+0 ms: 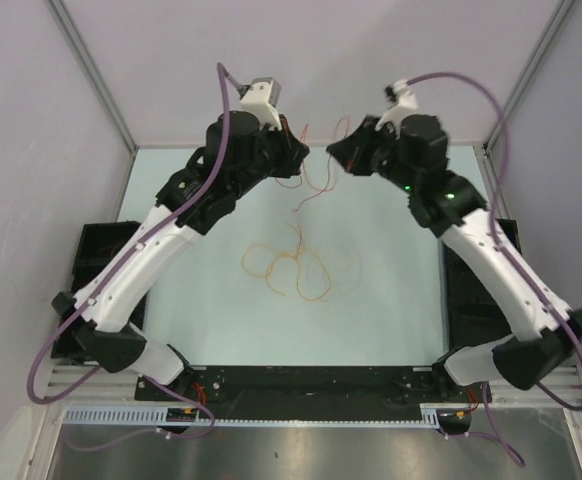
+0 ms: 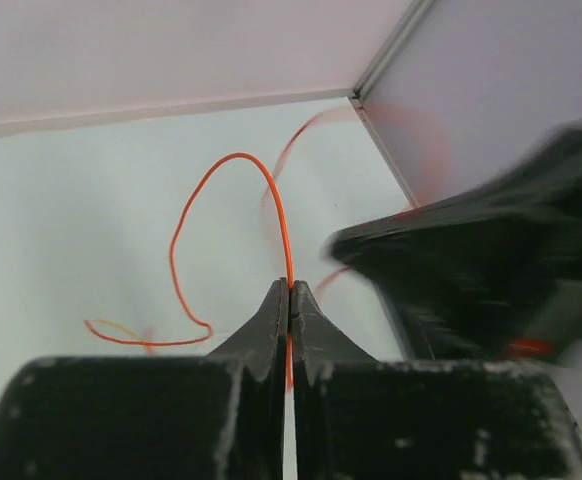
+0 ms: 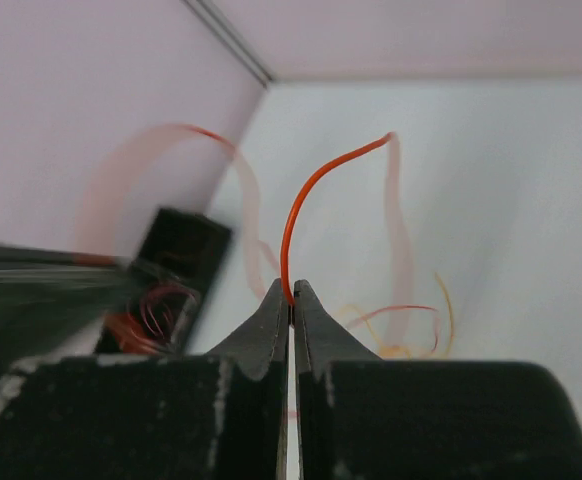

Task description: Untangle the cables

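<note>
Thin orange cables (image 1: 291,268) lie in a curly tangle on the pale table near its middle. A red-orange cable (image 1: 316,175) hangs between my two grippers at the back. My left gripper (image 1: 304,152) is shut on an orange cable (image 2: 233,160) that arcs up from its tips (image 2: 290,286). My right gripper (image 1: 333,152) is shut on an orange cable (image 3: 311,185) rising from its tips (image 3: 291,290). The two grippers are close together, raised above the table. I see no dark blue cable.
White walls (image 1: 331,60) close the back and sides, with metal corner posts (image 1: 91,70). Black trays (image 1: 96,260) sit at the left and right (image 1: 471,290) table edges. Purple hoses (image 1: 471,95) loop over the arms.
</note>
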### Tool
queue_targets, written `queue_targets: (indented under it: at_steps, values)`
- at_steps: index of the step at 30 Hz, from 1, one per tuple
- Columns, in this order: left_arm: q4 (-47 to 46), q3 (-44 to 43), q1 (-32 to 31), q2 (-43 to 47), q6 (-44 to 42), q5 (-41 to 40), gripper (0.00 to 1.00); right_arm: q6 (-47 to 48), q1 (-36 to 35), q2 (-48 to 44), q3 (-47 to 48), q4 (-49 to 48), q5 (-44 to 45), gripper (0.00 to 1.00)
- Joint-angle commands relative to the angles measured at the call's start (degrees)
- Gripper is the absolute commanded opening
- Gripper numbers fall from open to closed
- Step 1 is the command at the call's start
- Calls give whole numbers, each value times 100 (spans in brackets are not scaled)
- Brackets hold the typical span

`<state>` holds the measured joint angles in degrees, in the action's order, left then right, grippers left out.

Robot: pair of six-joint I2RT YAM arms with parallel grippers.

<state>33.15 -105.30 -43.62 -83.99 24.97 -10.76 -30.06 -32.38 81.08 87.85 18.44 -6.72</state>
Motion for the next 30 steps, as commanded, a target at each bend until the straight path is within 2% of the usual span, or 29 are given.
queue_targets:
  at_steps: [1,6,11,21,28,30]
  values:
    - [-553,-228,2,-434,350,635,0,659,-5,-706,1004,871,557,0]
    - [-870,-632,-77,-1022,500,1531,0,967,56,-1085,1576,1320,1093,0]
    - [-1292,-843,-340,-1365,570,2016,0,1117,284,-1322,1779,1680,1410,0]
    - [-2294,-1634,-1070,-2596,579,3080,0,1152,1119,-1849,1718,2322,1972,0]
    - [-2462,-2749,-1632,-3562,649,3537,0,1161,1357,-2289,1603,2630,2955,0]
    - [-2671,-2838,-1755,-3808,772,3598,0,1187,1384,-2368,1595,2726,3150,0]
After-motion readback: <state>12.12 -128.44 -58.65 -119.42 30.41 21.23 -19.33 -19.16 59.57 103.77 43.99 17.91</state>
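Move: Both hands already hold the red cable, raised above mid-table. The right bin's middle lies about 41 cm to the left hand's right, 6 cm back and 40 cm down; from the right hand it is some 38 cm right, 9 cm back and 35 cm down. The blue cable in that bin sits roughly 14 cm farther out than its middle. The orange cable lies under the left hand, about 3 cm to its left and level in reach. Sideways to the right, both arms carry the pinched red cable together towards the right bin. The left hand goes nearly 30 cm, drawing back and sinking slightly late on, and swings clockwise about 45 degrees; the right first shoots up some 17 cm, then keeps travelling right and settles a little lower, turning clockwise with its fingertips tipped up. Both grips stay shut. ##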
